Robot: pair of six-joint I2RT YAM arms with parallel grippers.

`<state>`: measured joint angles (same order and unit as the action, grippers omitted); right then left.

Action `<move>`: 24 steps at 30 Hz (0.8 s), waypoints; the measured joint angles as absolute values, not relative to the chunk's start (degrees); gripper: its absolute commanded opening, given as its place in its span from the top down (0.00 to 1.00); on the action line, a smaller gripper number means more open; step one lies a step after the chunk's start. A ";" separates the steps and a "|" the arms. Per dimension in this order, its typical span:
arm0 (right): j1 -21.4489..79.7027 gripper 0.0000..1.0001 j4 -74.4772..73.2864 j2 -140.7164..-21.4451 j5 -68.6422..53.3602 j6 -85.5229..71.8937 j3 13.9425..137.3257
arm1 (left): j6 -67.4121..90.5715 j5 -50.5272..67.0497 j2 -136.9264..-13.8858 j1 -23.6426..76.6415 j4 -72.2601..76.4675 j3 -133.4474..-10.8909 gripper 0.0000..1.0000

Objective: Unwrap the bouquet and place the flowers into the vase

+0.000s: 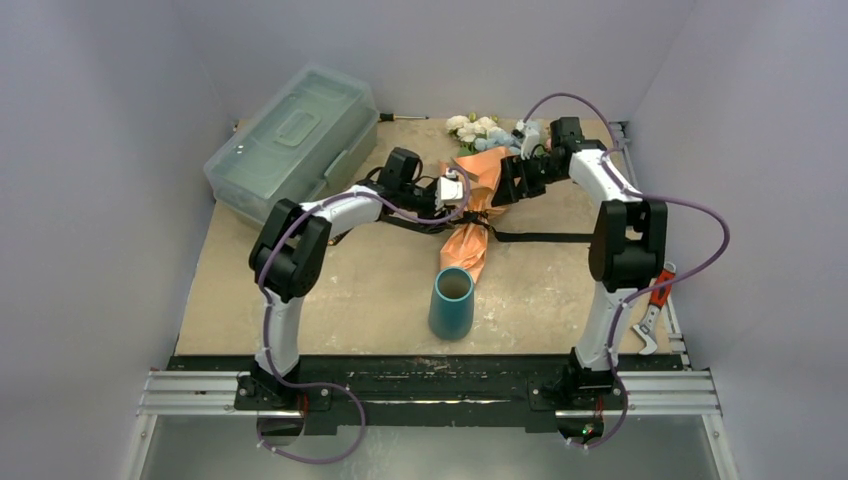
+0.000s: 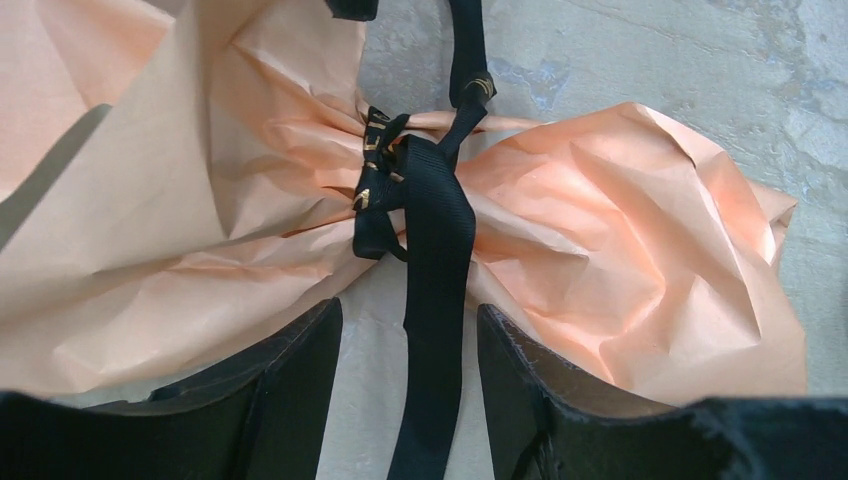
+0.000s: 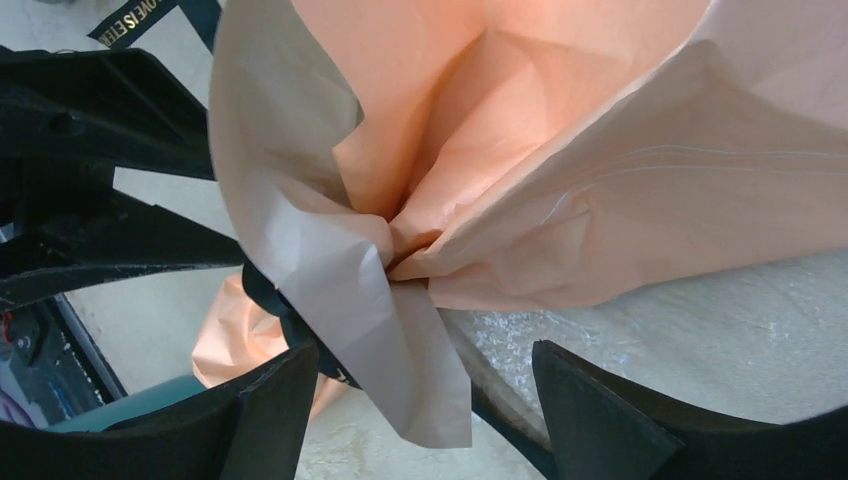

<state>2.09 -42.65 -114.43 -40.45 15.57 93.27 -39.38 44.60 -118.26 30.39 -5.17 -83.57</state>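
Note:
The bouquet (image 1: 478,195) lies on the table, its orange and tan paper (image 2: 620,230) pinched at the waist by a black gold-lettered ribbon (image 2: 440,220). The flowers (image 1: 475,128), cream and pale blue, poke out at the far end. My left gripper (image 2: 408,308) is open at the knot, and a loose ribbon tail runs between its fingers without touching them. From the other side, my right gripper (image 3: 425,348) is open around a tan paper flap (image 3: 400,330). The teal vase (image 1: 451,302) stands upright in front of the bouquet's tail and also shows low in the right wrist view (image 3: 130,405).
A translucent grey-green toolbox (image 1: 295,135) sits at the back left. A red-handled adjustable wrench lies at the table's right edge. A ribbon end (image 1: 545,237) trails right across the table toward the right arm. Grey walls close in on three sides.

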 measured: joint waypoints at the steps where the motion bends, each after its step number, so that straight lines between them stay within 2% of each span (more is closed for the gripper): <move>1: 2.24 0.21 -42.24 -114.85 -40.42 15.27 93.32 | -39.29 44.62 -118.63 30.52 -5.19 -83.57 0.47; 5: 2.37 0.23 -41.47 -116.42 -40.05 14.31 93.84 | -38.57 44.60 -119.57 30.96 -5.15 -83.74 0.52; 10: 3.05 0.24 -41.04 -117.19 -39.68 13.96 94.41 | -37.52 44.16 -120.14 31.97 -4.08 -83.77 0.75; 13: 3.68 0.32 -40.53 -117.27 -39.05 13.87 94.59 | -37.04 43.83 -120.16 32.71 -3.79 -83.79 0.88; 17: 4.25 0.46 -39.57 -117.64 -37.47 13.50 94.59 | -36.56 43.62 -120.16 33.15 -3.75 -83.90 1.00; 24: 4.91 0.70 -38.74 -118.17 -33.63 13.61 94.59 | -34.24 42.59 -120.11 33.23 -0.84 -84.12 1.00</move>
<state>4.91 -38.74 -118.17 -33.63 13.61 94.59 -34.24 42.59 -120.11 33.23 -0.84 -84.12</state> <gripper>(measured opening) 0.394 0.003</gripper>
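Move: Just right of the left fingers, about 4 cm away, level fore-and-aft and 2 cm lower, sits the ribbon knot; the vase is some 16 cm back and 2 cm left of that hand. From the right hand, a wrapping flap hangs about 3 cm below, 1 cm back and 1 cm left, and the knot is roughly 5 cm back, 5 cm left and 4 cm down. The flowers lie about 9 cm ahead of the right hand, straight out and 4 cm lower. Closing in on the knot, the left hand dips about 1 cm and slides some 2.5 cm right and slightly back, shuts its half-open fingers on the black ribbon right beside the knot, then begins to rise. Meanwhile the right hand sinks about 2.5 cm and edges 2 cm forward over the wrapping, narrowing its fingers around the flap to under half open. ##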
